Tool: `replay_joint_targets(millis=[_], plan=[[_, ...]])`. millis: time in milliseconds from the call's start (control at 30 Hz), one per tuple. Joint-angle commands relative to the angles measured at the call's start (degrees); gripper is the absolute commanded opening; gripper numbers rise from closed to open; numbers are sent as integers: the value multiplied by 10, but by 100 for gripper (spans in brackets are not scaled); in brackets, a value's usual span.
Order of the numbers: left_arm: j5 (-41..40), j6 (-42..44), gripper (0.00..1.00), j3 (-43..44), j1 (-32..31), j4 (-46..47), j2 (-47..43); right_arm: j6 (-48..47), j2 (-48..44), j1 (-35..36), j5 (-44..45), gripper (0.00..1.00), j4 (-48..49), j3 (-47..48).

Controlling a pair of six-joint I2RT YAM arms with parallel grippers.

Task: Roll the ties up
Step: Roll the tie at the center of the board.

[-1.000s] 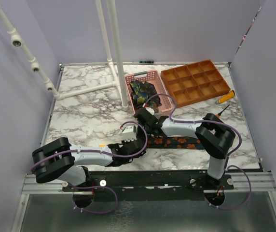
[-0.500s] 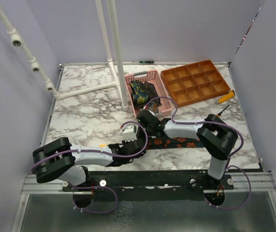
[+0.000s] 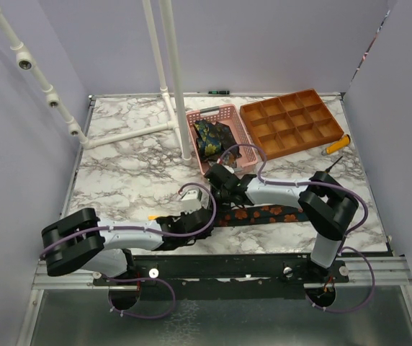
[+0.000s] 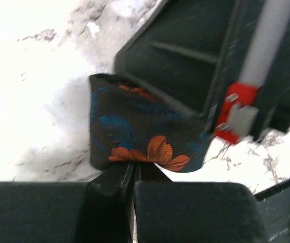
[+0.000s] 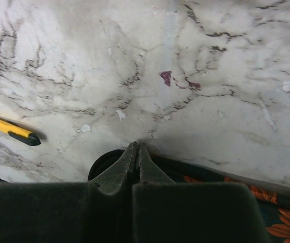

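Note:
A dark tie (image 3: 263,214) with orange flowers lies flat along the table's near side. Its left end (image 4: 135,131) is folded up into a small bundle. My left gripper (image 3: 200,215) is shut, its fingertips (image 4: 133,167) pinching the bundle's near edge. The right gripper (image 3: 217,200) is shut too, lying across the same end from the far side, and its black body (image 4: 195,66) covers the bundle's far part. In the right wrist view its closed gripper (image 5: 136,148) points past the tie's edge onto the marble, with the tie (image 5: 282,215) running off beneath it. Rolled paisley ties (image 3: 209,137) sit in the pink basket (image 3: 236,148).
An orange compartment tray (image 3: 292,122) stands at the back right, with a yellow-orange tube-like tool (image 3: 334,146) and a screwdriver beside it. White pipe-rack posts (image 3: 177,86) rise left of the basket. A yellow, black-tipped stick (image 5: 8,129) lies left of the right gripper.
The left arm has drawn back slightly toward the near edge. The right gripper has slid a little nearer and to the right over the tie's end. Both grippers stayed shut.

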Motion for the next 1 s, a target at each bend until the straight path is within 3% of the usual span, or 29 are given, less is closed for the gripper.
replay_joint_targets(millis=[0,400,533,633,700,800,833,900,967], plan=[[49,8,0,-46,-2,-16,-59,-26,-17,-7,47,0,-122,41],[77,62,0,-28,-2,-178,-226,-55,-57,-19,80,6,-170,95],[21,53,0,-29,-1,-216,-289,-79,-140,-19,111,13,-172,72],[-28,38,0,-42,11,-211,-352,-123,-218,-19,63,17,-113,12],[-35,50,14,-54,31,-180,-394,-142,-265,-19,-8,19,-46,-46],[-24,69,63,-77,62,-126,-441,-139,-300,-19,-80,25,49,-134],[-10,81,74,-89,75,-107,-451,-134,-300,-19,-95,26,63,-152],[30,99,87,-102,103,-73,-450,-117,-286,-19,-118,27,76,-172],[89,109,91,-110,135,-47,-426,-101,-273,-19,-131,27,99,-190]])
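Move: Near the left end of the tie, the rolled part sits between two shut hands: its middle is about 3 cm ahead of the left fingertips and 3 cm back from the right ones, roughly level with both in height. The tie's flat tail has its middle some 16 cm to the right hand's right and 2 cm back. From the left hand, the yellow knife is about 17 cm left and 3 ahead. The pink basket is centred some 26 cm ahead and 3 right of the right hand. Backing off the roll, the left hand slides about 3 cm back and to the left, then lifts some 11 cm while swinging forward again, its fingers opening nearly wide. The right hand comes away from the far edge, rising about 13 cm and edging 4 cm right; after a small forward reach it draws back and starts down again, fingers parting about a quarter. ##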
